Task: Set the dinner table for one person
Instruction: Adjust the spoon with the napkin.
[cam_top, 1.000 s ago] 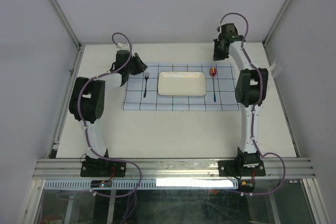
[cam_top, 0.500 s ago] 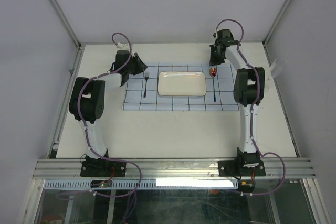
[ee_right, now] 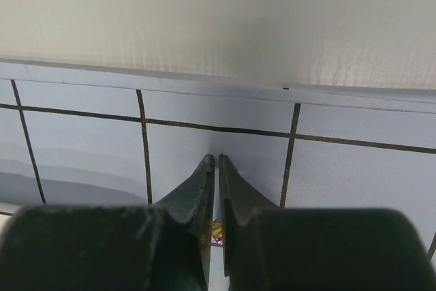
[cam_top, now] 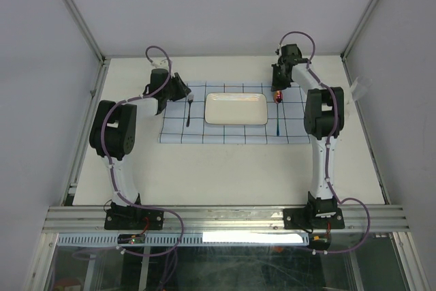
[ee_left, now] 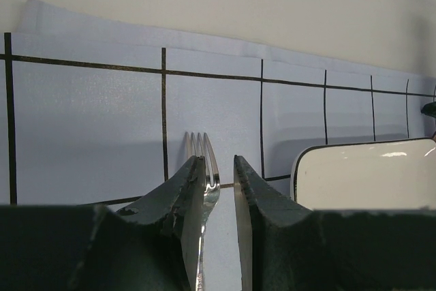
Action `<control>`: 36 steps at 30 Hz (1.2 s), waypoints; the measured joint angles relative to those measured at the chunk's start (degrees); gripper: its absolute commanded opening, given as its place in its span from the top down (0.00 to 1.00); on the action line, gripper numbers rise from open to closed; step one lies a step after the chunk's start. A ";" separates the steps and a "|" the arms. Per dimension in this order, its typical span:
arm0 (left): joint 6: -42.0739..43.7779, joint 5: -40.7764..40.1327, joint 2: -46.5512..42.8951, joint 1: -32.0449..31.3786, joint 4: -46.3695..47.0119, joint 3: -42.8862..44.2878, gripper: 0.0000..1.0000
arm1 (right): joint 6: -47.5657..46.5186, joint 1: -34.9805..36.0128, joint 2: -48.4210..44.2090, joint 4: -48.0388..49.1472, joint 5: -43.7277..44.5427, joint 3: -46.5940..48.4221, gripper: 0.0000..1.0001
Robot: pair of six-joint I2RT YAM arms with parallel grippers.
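On the cream dinner table (cam_top: 225, 168) lies a pale-blue grid cloth (cam_top: 231, 134) with a white rectangular plate (cam_top: 236, 108) in its middle. A silver fork (cam_top: 189, 110) lies left of the plate. My left gripper (cam_top: 181, 90) is low over the fork's head. In the left wrist view the left gripper (ee_left: 218, 160) is narrowly open, and the fork (ee_left: 202, 151) lies between the jaws, close against the left finger. Right of the plate lies a spoon (cam_top: 277, 95) with an iridescent bowl and a blue handle. My right gripper (cam_top: 277, 84) hangs over that bowl, shut (ee_right: 216, 158); a bit of the bowl (ee_right: 217, 232) glints through the slit.
The plate's black-edged rim (ee_left: 368, 175) is just right of the left fingers. The cloth's far edge (ee_right: 218, 85) runs just beyond the right fingertips. Aluminium rails (cam_top: 225, 217) border the table; both arm bases stand at the near edge.
The right gripper has swung left and down from beyond the cloth's far right corner to over the spoon's bowl. The left gripper is still over the fork's head. Fork and plate lie where they were; the spoon has shifted slightly toward the near edge.
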 measured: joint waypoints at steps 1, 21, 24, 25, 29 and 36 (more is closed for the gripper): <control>0.00 0.00 0.00 0.00 0.00 -0.09 0.75 | 0.00 0.07 -0.11 0.09 0.00 -0.24 0.91; -0.09 0.31 -1.31 0.00 0.24 -1.31 0.74 | -0.70 2.71 -1.44 -1.97 2.19 -0.33 0.68; -0.11 0.79 -2.05 0.00 0.33 -2.10 0.74 | -1.09 2.99 -1.92 -2.93 3.45 1.42 0.65; -0.11 0.98 -2.38 0.00 0.35 -2.43 0.73 | -1.20 3.08 -2.40 -3.21 3.74 1.81 0.64; -0.26 1.14 -3.19 0.00 0.63 -3.21 0.72 | -1.66 3.63 -5.31 -4.76 5.40 3.48 0.63; -0.74 1.29 -5.35 0.00 1.36 -5.53 0.72 | -2.12 4.42 -12.20 -5.25 8.09 -0.24 0.63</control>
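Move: My right fingertips are almost at table height, nearly shut, just beyond the spoon's head: the middle of that head lies about 3 cm back and 1 cm to the right of them. The plate's middle is some 16 cm to the left and 9 cm back, and the napkin's far edge runs about 5 cm ahead. From my left hand, the spoon's head lies about 36 cm to the right, roughly level with it and 4 cm lower. With my right fingers still nearly shut, I slide them slowly along the napkin by the spoon's head, about 2 cm left and 1 cm back. Then I part them to about a third and lift quickly, some 10 cm up and off the spoon, the fingertips tilting outward by about 10 degrees. My left hand, empty, eases back 2 cm and up a little. ##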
